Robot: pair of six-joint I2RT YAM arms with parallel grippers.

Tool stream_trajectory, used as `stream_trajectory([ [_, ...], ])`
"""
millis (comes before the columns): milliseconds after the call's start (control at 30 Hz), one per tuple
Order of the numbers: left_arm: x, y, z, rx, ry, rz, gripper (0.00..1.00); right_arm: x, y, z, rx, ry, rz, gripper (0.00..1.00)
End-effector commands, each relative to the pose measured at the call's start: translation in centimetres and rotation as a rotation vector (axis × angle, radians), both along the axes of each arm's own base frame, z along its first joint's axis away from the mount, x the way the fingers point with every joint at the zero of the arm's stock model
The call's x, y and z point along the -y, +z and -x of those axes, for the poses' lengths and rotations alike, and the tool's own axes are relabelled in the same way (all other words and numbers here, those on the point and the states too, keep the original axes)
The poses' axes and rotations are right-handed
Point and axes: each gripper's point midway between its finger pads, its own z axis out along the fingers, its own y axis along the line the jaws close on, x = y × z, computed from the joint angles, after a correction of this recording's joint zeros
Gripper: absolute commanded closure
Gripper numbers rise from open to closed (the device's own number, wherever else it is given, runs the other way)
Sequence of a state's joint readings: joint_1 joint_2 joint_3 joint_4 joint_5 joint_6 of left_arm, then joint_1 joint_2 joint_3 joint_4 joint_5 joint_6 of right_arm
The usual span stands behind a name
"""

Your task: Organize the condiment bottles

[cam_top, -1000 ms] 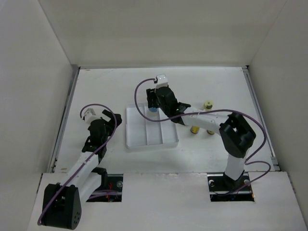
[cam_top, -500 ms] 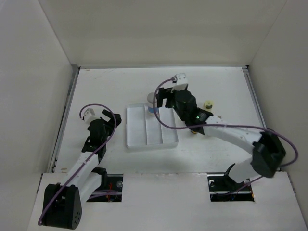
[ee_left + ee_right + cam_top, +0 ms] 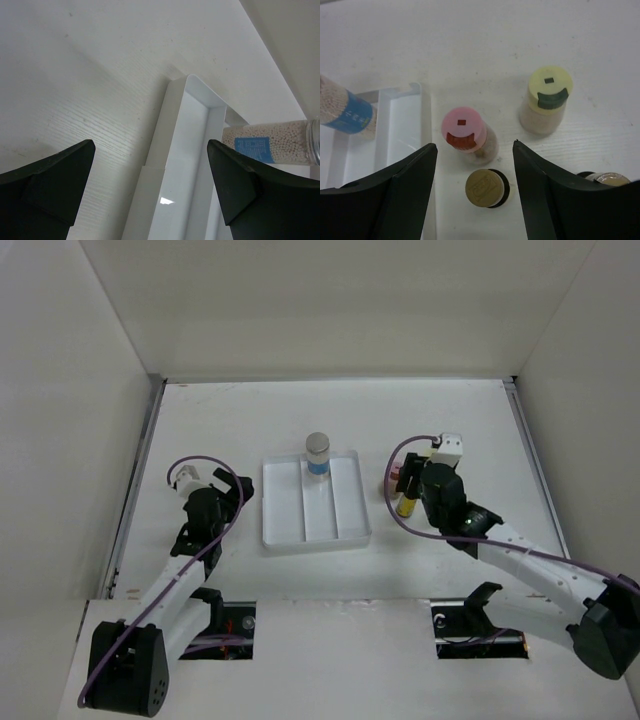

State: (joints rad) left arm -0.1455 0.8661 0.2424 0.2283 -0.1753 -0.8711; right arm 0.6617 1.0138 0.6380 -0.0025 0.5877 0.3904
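The grey-lidded jar (image 3: 318, 453) with a blue label (image 3: 347, 114) (image 3: 270, 145) stands at the far end of the white tray's (image 3: 283, 510) middle compartment. Right of the tray stand the other condiment bottles: a pink-capped one (image 3: 465, 132) (image 3: 396, 473), a cream-capped one (image 3: 549, 95), a slim gold-capped one (image 3: 485, 188) (image 3: 407, 504), and another at the frame's edge (image 3: 606, 178). My right gripper (image 3: 474, 146) (image 3: 405, 488) hovers open over them, the gold-capped bottle between its fingers and untouched. My left gripper (image 3: 228, 480) (image 3: 150, 150) is open and empty, left of the tray.
The tray (image 3: 402, 130) (image 3: 192, 145) has three long compartments, the outer two bare. White walls close the table in on the left, back and right. The right arm's cable loops above the bottle cluster.
My right gripper let go of the blue-label jar at the tray's far end and swung right to hang over the bottle cluster. The left arm stayed still.
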Motion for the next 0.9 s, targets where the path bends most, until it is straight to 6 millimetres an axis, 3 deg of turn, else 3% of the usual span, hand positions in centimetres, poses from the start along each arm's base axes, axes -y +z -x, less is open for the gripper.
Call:
stream_trajectory([
  [0, 0.1, 1.2, -0.4, 0.048, -0.003, 0.003, 0.0, 0.4, -0.5, -0.2, -0.021, -0.029, -0.011, 0.31],
  [300, 0.1, 1.1, -0.3, 0.044, 0.001, 0.007, 0.0, 0.1, -3.3, -0.4, -0.108, -0.036, 0.022, 0.46],
  [433, 0.0, 1.2, -0.2, 0.05, 0.005, 0.006, 0.0, 0.6, -3.4, -0.3, -0.109, -0.068, 0.02, 0.65],
  [533, 0.2, 1.2, -0.3, 0.041, -0.002, 0.006, 0.0, 1.2, -1.3, -0.1, -0.053, -0.099, -0.003, 0.74],
  [667, 0.2, 1.3, -0.3, 0.052, 0.001, 0.008, 0.0, 0.9, 3.0, 0.6, 0.041, -0.084, -0.047, 0.77],
  [767, 0.2, 1.2, -0.4, 0.043, -0.001, 0.002, 0.0, -1.3, 5.4, 0.7, 0.071, -0.001, -0.072, 0.76],
  [867, 0.1, 1.1, -0.3, 0.046, 0.006, 0.007, 0.0, -5.0, 6.9, -0.5, 0.105, 0.095, -0.095, 0.76],
])
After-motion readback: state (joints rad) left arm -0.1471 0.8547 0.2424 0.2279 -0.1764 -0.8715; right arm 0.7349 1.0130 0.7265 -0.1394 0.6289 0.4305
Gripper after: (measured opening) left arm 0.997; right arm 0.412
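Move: The small brown-capped bottle stands upright almost directly under the right hand, its middle some 7 cm below the fingers. From that bottle, the pink-capped one is about 5 cm farther out and 4 cm to the left, the yellow-capped one roughly 9 cm farther out and 5 cm right, its twin 9 cm right, and the tray's middle about 23 cm left. For the left hand the brown-capped bottle lies some 44 cm right and 3 cm back. Straight down goes the right hand, about 4.5 cm, its wrist tipping some 8 degrees nose-down while the half-open fingers narrow and close around the upper end of the brown-capped bottle. Keeping that pinch, it then rises about 6 cm, levelling out, first easing slightly back, then swinging a few centimetres left towards the tray. ##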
